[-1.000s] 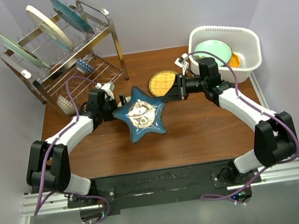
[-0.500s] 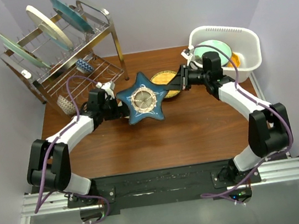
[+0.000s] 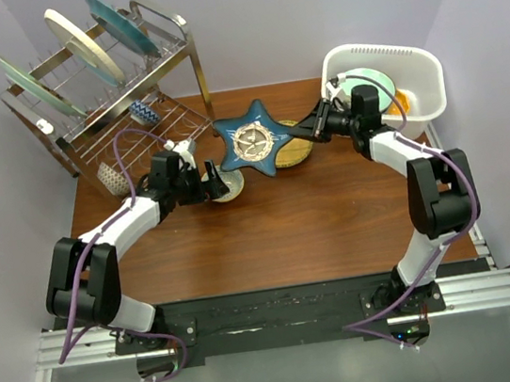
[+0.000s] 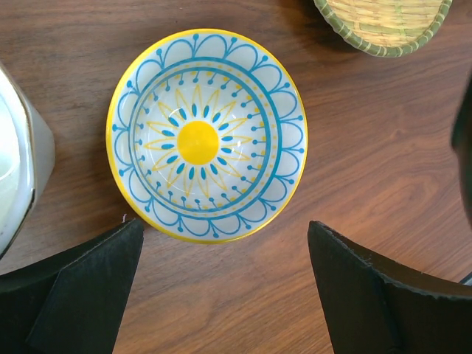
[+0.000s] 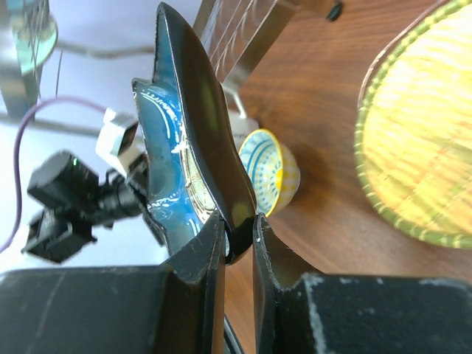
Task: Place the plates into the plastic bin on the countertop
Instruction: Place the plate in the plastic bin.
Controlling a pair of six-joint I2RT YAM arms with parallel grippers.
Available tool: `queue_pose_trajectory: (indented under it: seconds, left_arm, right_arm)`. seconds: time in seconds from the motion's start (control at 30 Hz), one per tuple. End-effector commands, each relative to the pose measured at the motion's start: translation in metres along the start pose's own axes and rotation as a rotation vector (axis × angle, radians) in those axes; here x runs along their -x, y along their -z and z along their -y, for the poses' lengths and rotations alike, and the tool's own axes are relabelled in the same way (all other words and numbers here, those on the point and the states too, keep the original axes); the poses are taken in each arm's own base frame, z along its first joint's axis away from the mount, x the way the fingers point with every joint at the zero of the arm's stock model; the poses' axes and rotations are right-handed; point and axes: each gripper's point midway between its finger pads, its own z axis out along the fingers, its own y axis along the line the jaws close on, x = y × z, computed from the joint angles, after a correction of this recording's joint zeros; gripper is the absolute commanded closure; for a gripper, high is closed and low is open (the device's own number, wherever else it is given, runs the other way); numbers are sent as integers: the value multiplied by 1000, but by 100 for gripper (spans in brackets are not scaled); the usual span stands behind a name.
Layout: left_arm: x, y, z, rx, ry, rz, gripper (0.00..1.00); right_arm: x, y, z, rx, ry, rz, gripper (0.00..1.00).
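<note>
My right gripper [image 3: 315, 130] [image 5: 237, 243] is shut on one point of the dark-blue star-shaped plate [image 3: 257, 140] [image 5: 195, 125], which hangs tilted above the countertop [image 3: 290, 234], left of the plastic bin [image 3: 414, 69]. Under it lies a yellow-brown patterned plate [image 3: 304, 149] [image 5: 420, 140], partly hidden. Inside the bin rest a mint green plate [image 3: 364, 85] and an orange one [image 3: 399, 102]. My left gripper [image 3: 208, 184] [image 4: 225, 287] stands open low over the wood, nothing between its fingers.
A small white bowl with a yellow centre [image 3: 229, 187] [image 4: 206, 136] sits just ahead of the left gripper. The metal dish rack [image 3: 176, 69] at back left holds three upright plates on top and patterned cups [image 3: 142, 112] lower down.
The right gripper has carried the star plate from the table's middle back toward the bin, uncovering the small bowl. The left arm has stayed put.
</note>
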Motion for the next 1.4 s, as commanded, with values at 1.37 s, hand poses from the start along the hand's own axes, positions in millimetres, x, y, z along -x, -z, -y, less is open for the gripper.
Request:
queue_pose_trajectory:
  seconds: [1.37]
  left_arm:
    - [-22, 5, 4, -29, 3, -62, 2]
  right_arm:
    - [204, 116, 39, -5, -110, 669, 100]
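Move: The right gripper already holds the star-shaped plate by one point, with the plate hanging out to its left. The plastic bin's middle is about 16 cm ahead, 28 cm to the right and 13 cm below, and the mint plate inside is roughly 18 ahead and 24 right. The yellow plate lies some 7 cm ahead, 4 left, and the patterned bowl 5 back, 23 left. From the left gripper the bin is about 26 cm ahead and 60 to the right. Carry the star-shaped plate with the right gripper away from over the yellow plate to the bin's left side, about 17 cm right and 12 forward, swinging the wrist some 30 degrees clockwise and keeping the pinch. Rise slightly early on, then sink most of the way back before easing up again. Draw the open left gripper a little back and down, away from the bowl. ##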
